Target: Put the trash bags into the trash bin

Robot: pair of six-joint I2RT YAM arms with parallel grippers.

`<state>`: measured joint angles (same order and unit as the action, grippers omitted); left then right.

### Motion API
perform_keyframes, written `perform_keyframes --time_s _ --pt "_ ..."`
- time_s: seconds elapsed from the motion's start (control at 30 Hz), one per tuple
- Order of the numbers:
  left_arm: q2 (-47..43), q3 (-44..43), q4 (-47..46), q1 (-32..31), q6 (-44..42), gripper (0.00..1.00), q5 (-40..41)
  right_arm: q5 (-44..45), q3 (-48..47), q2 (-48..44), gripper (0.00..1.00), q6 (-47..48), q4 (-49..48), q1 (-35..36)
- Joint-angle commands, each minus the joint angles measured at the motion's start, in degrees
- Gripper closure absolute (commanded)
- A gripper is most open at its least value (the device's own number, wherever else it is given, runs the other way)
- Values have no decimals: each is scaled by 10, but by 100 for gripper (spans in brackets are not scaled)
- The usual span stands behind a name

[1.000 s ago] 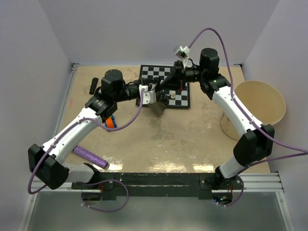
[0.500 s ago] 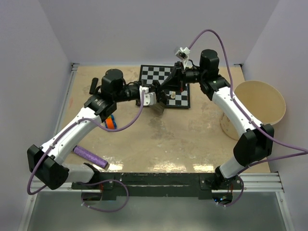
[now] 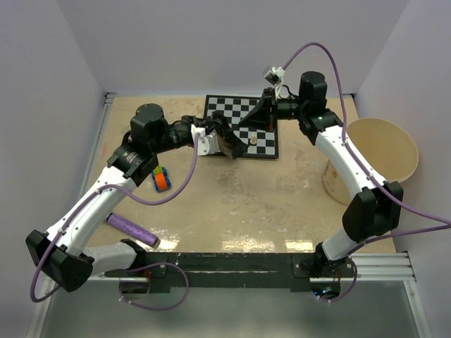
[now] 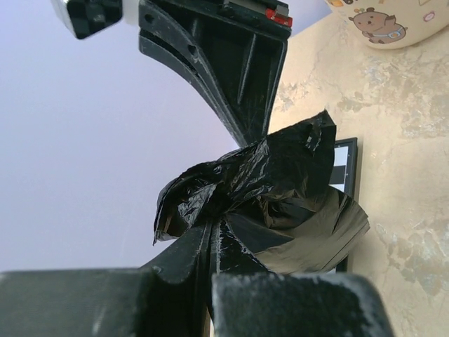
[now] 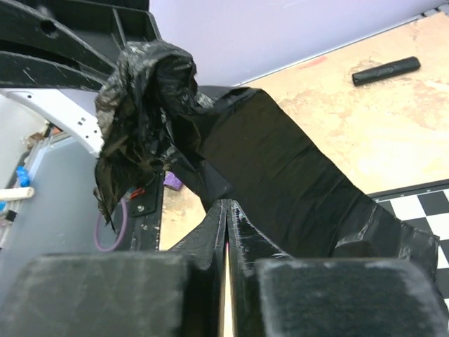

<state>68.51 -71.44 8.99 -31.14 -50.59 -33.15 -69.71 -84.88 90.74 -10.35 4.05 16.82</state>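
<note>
A black trash bag [image 3: 229,141] hangs from my left gripper above the chessboard's [image 3: 243,116] left part. My left gripper [image 3: 210,135] is shut on a crumpled bunch of the trash bag [image 4: 280,189], its tips [image 4: 214,226] pressed together. My right gripper [image 3: 259,121] is nearly shut and empty, with its tips [image 5: 226,203] apart from the trash bag. A short black roll [image 5: 386,70] lies on the table far behind. The cream trash bin [image 3: 380,151] stands at the right edge, apart from both grippers.
A purple textured roll [image 3: 130,229] lies at the near left. An orange and blue object [image 3: 161,178] sits beside the left arm. A small light piece [image 3: 251,138] stands on the chessboard. Purple cables loop over both arms.
My left gripper has shut on the bag and pulled left. The right gripper drew back to the right, and the film now hangs from the left one.
</note>
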Motion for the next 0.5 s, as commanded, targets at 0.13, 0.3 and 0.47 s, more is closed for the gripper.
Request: perform_keyframes --time_s 0.13,0.3,0.47 --pt "-16 19 6 1 -32 100 -20 -43 -18 -11 61 -157 -145 4" --pt "-7 21 -2 1 -33 100 -21 -63 -21 4 42 -195 -178 23" --pt "5 7 -5 -5 -14 100 -16 -54 -27 16 43 -200 -190 47"
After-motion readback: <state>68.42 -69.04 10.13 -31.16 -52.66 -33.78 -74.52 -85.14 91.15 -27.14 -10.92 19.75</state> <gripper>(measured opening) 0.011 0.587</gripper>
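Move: Hanging from the left fingers, the gathered black trash bag sits about 1 cm ahead and 2 cm right of that hand. From the right hand the same gathered part is about 5 cm left, 2 cm back and 2 cm higher. The trash bin stands some 38 cm to the right hand's right, 3 cm back and 24 cm down; the chessboard is about 21 cm ahead, 1 cm right and 35 cm below it. Opening its shut, empty fingers to a bit over half, the right hand first lifts, then swings back and left, closing in on the gathered bag by about 5 cm of travel and turning slightly counter-clockwise. The left hand keeps its pinch on the bag and sinks about 2.5 cm. ##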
